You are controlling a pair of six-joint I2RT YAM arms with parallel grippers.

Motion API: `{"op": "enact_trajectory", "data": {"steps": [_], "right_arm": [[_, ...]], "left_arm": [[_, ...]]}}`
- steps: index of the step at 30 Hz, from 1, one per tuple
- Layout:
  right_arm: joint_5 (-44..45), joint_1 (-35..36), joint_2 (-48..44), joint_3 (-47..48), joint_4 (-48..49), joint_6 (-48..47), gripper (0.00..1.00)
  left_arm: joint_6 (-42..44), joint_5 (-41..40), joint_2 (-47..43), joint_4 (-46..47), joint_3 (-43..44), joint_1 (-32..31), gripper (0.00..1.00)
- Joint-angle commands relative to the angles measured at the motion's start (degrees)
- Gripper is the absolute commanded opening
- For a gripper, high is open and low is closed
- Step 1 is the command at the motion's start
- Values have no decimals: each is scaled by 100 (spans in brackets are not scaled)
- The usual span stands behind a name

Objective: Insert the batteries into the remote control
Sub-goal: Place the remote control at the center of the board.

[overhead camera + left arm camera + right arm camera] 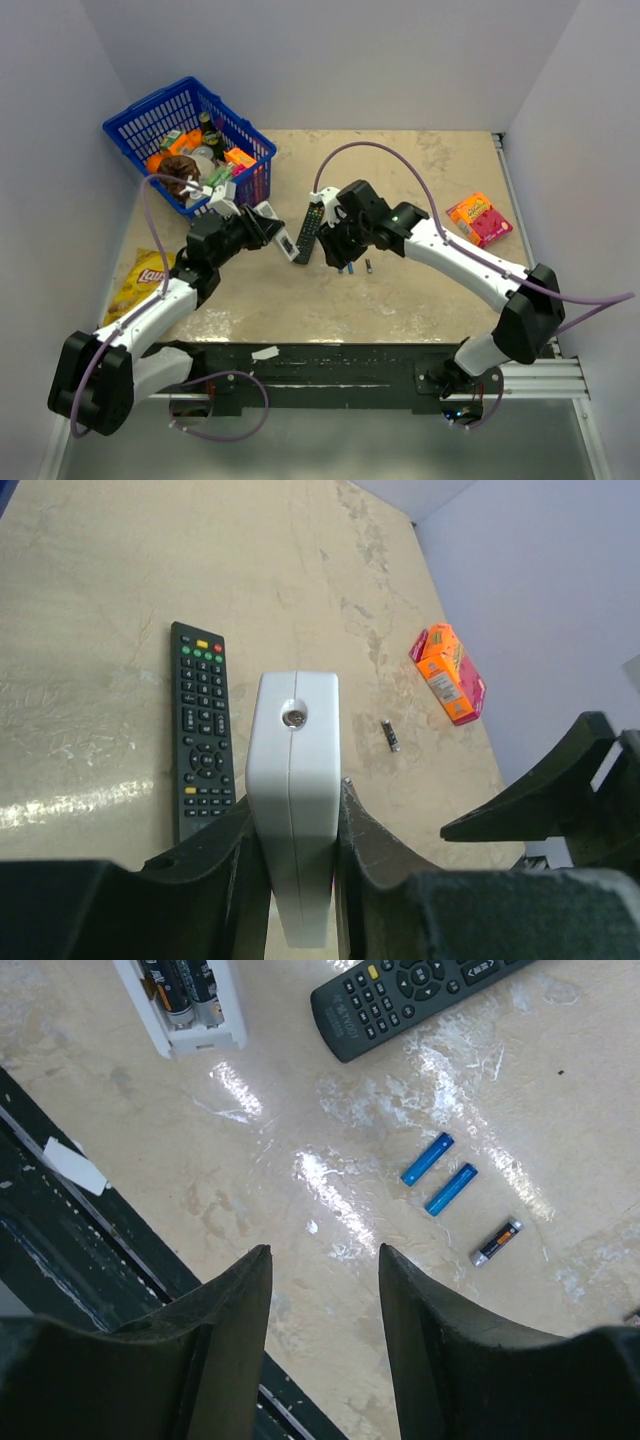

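My left gripper [265,228] is shut on the white remote control [284,241] and holds it on edge [293,780] above the table. In the right wrist view the remote [215,1015] shows an open compartment with two dark cells [180,985] lying in it. Two blue batteries [427,1158] [451,1189] and one dark battery [497,1242] lie loose on the table. They show as small specks in the top view [351,268]. My right gripper [325,1255] is open and empty, above the table a little short of the loose batteries and right of the remote [336,252].
A longer black remote [310,230] lies between the two grippers [200,730]. A blue basket [125,128] of items stands at the back left. A yellow chip bag [140,282] lies at the left edge, an orange box [480,218] at the right. The black front rail [60,1230] is close.
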Motion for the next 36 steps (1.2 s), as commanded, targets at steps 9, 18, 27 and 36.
{"op": "enact_trajectory", "data": {"steps": [9, 18, 27, 36], "right_arm": [[12, 29, -539, -357, 464, -173, 51], [355, 29, -618, -708, 674, 205, 52], [759, 3, -724, -849, 798, 240, 53], [1014, -173, -882, -972, 921, 205, 54]], "left_arm": [[680, 1752, 769, -410, 208, -77, 0], [619, 2315, 2033, -66, 471, -657, 0], [662, 2666, 3143, 171, 867, -1150, 0], [978, 2729, 3759, -452, 1157, -1238, 0]]}}
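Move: The left hand holds the white remote control and is taking it to a bare spot on the board, about 9 cm back, 12 cm to its right and some 17 cm below. The black remote's middle lies about 5 cm ahead and 8 cm right of that hand; the pair of blue batteries lies roughly 4 cm back and 19 cm right, both about 18 cm below. From the right hand the bare spot is about 7 cm left, level fore-and-aft, some 14 cm below. Keeping its pinch on the white remote, the left hand carries it down some 15 cm, right about 11 cm and back about 8 cm, towards the bare spot between the black remote's near end and the blue batteries. On the way the fingers swing clockwise nearly 40 degrees and tip down about 25, slowing near the board. The empty right hand bobs up slightly, then sinks and edges about 3 cm right, staying half open. ##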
